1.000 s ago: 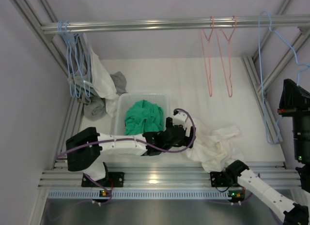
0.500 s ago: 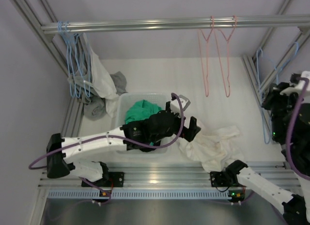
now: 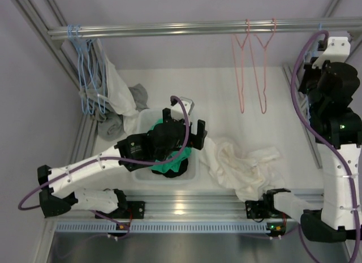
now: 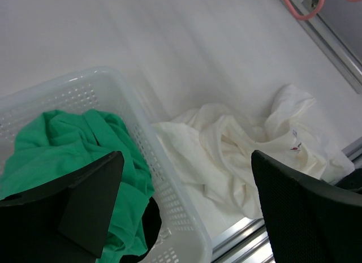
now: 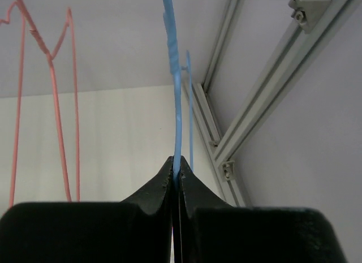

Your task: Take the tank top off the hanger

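The cream tank top [image 3: 243, 167] lies crumpled on the table right of the basket, off any hanger; the left wrist view shows the tank top [image 4: 243, 144] too. My right gripper [image 5: 177, 172] is shut on the thin blue hanger [image 5: 175, 93], raised high at the far right by the top rail. From above, the right gripper [image 3: 318, 41] is up near the rail's right end, and little of the hanger shows there. My left gripper [image 3: 182, 123] hangs open over the basket, its jaws wide with nothing between them [image 4: 189, 201].
A white perforated basket [image 4: 169, 184] holds a green garment [image 4: 73, 144]. Two pink hangers [image 3: 254, 65] hang from the rail [image 3: 169, 30]. Blue hangers with white and grey clothes [image 3: 99, 87] hang at the left. Aluminium frame posts [image 5: 266, 99] run along both sides.
My right arm has come down a little with the blue hanger, near the rail. My left arm has swung left, from the tank top to above the basket. The tank top stays on the table.
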Motion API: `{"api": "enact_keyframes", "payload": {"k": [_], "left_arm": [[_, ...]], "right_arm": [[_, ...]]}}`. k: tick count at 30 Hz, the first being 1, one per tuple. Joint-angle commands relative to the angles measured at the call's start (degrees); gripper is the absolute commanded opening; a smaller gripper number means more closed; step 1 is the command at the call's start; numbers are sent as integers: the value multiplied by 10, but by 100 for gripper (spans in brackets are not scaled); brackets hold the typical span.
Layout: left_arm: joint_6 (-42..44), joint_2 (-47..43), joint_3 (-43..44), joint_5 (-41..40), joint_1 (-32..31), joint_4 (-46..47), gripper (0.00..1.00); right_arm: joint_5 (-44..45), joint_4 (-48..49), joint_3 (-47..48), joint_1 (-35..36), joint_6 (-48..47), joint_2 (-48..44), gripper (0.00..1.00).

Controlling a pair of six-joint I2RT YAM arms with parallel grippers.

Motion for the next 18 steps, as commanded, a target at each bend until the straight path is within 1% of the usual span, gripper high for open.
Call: {"api": "enact_keyframes", "payload": {"k": [1,4,5,7,8,10,11,13,14,17,18], "left_arm": [[-3,-14,-19,-6,4,-25,99],[-5,-14,-28,0,8,-25,99],[-4,-14,-30,3,9,-25,99],[3,-13,-30,15,10,-21,99],[11,-11,-30,26,10,-18,99],[39,-1,-24,62,10,-13,99],[45,1,-22,65,10,-11,99],[49,8,-25,65,10,-5,99],[51,10,-28,65,10,-3,99],[58,19,-36,68,10,10,99],[60,24,-37,68,10,11,99]], "right_arm": [[-97,49,30,-16,-16,-12,0],[-136,70,24,-42,-29,-1,0],[-166,93,20,-73,-29,-2,0],[-196,119,4,-94,-17,-4,0],[-228,132,3,-115,-14,-3,0],[-263,146,-2,-135,-5,3,0],[-299,158,-2,-154,-3,6,0],[-327,171,0,-169,4,22,0],[-356,178,1,-186,6,29,0],[-392,201,2,-204,7,49,0],[-391,204,4,-206,11,60,0]]}}
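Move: The right hand grips the blue hanger; the stretch of rail it is bound for lies about 14 cm ahead, 3 cm right and 10 cm above. On that rail the nearer pink hanger's hook is some 15 cm ahead and 10 cm left, at rail height. From the open left hand, the white tank top's heap lies roughly 21 cm right, 2 cm back and 28 cm below; the basket is about 6 cm ahead, 7 cm left, equally low. Keeping its shut fingers on the blue hanger, the right hand carries it forward and up towards the rail, about 5 cm in all: first mostly rising, then pushing forward. Its fingers tip up some 10 degrees as the hand turns counter-clockwise. The left hand, wide open and empty, sinks about 4 cm towards the white tank top, rolling its left side up slightly. ##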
